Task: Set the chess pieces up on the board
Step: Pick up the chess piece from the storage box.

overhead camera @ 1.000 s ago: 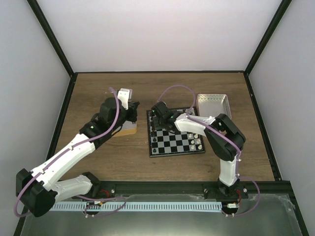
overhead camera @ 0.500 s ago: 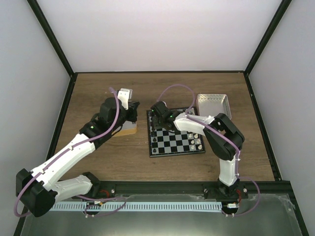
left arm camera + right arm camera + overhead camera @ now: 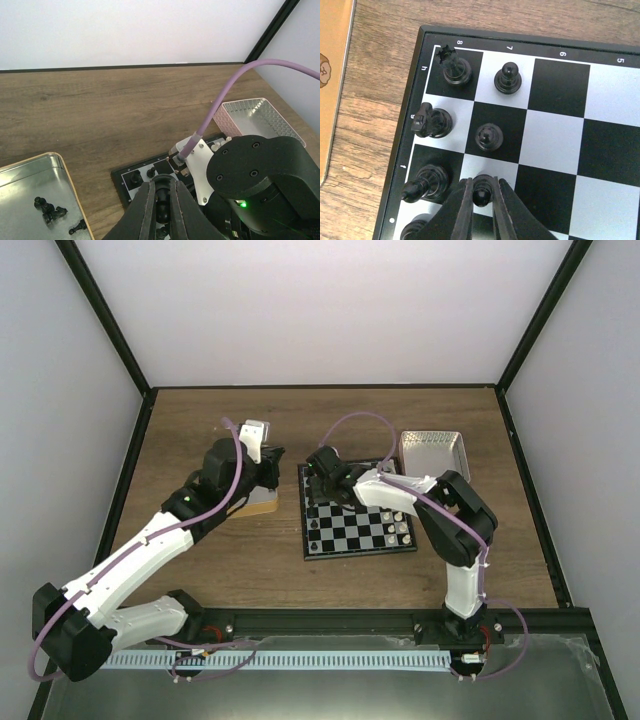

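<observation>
The board (image 3: 362, 532) lies mid-table, with black chess pieces along its left columns. In the right wrist view a rook (image 3: 454, 67), a knight (image 3: 432, 122), a bishop (image 3: 427, 182) and two pawns (image 3: 508, 77) stand near the corner. My right gripper (image 3: 481, 200) is low over the board (image 3: 560, 125), its jaws opening round a black pawn (image 3: 481, 192) that stands on a white square. My left gripper (image 3: 162, 207) hovers by the board's left edge. It is shut on a black chess piece (image 3: 163, 212).
A gold-rimmed tin (image 3: 27, 185) holding several loose black pieces (image 3: 50, 210) lies left of the board, under my left arm. A silver tin (image 3: 432, 452) sits behind the board's right corner. White pieces (image 3: 400, 525) stand on the board's right side.
My right gripper has begun to open with the pawn between its jaws. The left arm has stayed put.
</observation>
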`<state>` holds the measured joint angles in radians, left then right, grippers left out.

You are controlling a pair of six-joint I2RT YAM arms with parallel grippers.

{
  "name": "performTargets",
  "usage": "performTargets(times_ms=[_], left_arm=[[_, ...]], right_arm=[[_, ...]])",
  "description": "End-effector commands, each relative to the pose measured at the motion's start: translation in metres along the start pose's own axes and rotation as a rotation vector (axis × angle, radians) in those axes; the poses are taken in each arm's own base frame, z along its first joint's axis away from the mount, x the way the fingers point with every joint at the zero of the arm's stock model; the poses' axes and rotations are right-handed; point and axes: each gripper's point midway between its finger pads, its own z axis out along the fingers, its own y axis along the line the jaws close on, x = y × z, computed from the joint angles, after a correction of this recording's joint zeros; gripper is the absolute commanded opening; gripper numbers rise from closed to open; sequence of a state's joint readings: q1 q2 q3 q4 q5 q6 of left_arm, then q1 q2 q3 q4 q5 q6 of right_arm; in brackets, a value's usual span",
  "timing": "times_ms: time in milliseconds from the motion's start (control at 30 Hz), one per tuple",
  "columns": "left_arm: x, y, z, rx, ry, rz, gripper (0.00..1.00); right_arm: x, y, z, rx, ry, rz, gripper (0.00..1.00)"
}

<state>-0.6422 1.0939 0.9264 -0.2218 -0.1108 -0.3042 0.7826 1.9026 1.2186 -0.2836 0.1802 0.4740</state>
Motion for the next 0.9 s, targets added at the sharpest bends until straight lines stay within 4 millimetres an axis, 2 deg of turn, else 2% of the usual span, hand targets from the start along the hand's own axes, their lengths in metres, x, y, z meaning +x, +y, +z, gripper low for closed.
performTargets(times_ms=[0, 200, 400, 467, 567, 700, 767, 800, 867], left_arm=[[0.002, -0.003, 0.001, 0.019, 0.003, 0.01, 0.04], [0.005, -0.011, 0.003, 0.063, 0.03, 0.025, 0.05], [0.02, -0.028, 0.011, 0.153, 0.126, 0.056, 0.06], [0.031, -0.036, 0.016, 0.197, 0.185, 0.063, 0.06], [0.06, -0.05, 0.03, 0.267, 0.345, 0.073, 0.06], [0.093, -0.054, 0.051, 0.224, 0.537, 0.096, 0.04], [0.105, -0.061, 0.058, 0.209, 0.605, 0.135, 0.05], [0.104, -0.067, 0.062, 0.202, 0.619, 0.152, 0.05], [0.112, -0.067, 0.07, 0.161, 0.678, 0.174, 0.05]], right_arm=[[-0.017, 0.01, -0.02, -0.034, -0.043, 0.021, 0.14], [-0.031, 0.01, -0.039, -0.048, -0.091, 0.052, 0.24], [-0.038, -0.004, -0.068, -0.021, -0.16, 0.135, 0.31], [-0.038, -0.015, -0.079, 0.005, -0.191, 0.182, 0.33], [-0.031, -0.04, -0.092, 0.05, -0.222, 0.274, 0.33], [-0.013, -0.076, -0.104, 0.099, -0.249, 0.397, 0.33], [-0.002, -0.092, -0.109, 0.121, -0.258, 0.437, 0.33], [-0.001, -0.099, -0.115, 0.123, -0.274, 0.457, 0.33], [0.005, -0.108, -0.122, 0.138, -0.29, 0.475, 0.34]])
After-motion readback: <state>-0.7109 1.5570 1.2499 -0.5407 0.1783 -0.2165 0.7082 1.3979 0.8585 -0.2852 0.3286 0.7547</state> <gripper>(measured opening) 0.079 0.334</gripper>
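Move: The right fingers are around the black pawn on the third square of the second file, its middle about 1 cm below them; the neighbouring pawn stands 3 cm ahead of it, the black bishop 3 cm to its left. For the left hand, holding a black pawn, the next empty square is about 10 cm right, 1 cm ahead and 25 cm below; the storage box lies about 11 cm left, 6 cm ahead and 26 cm below. The right fingers open and let go of the standing pawn, and the hand rises some 8 cm off it before sweeping about 11 cm right and slightly back across the board, turning clockwise. As it clears, the left hand, still pinching its pawn, swings about 9 cm right and sinks as much towards the free pawn square, tipping its fingers down and turning clockwise. ##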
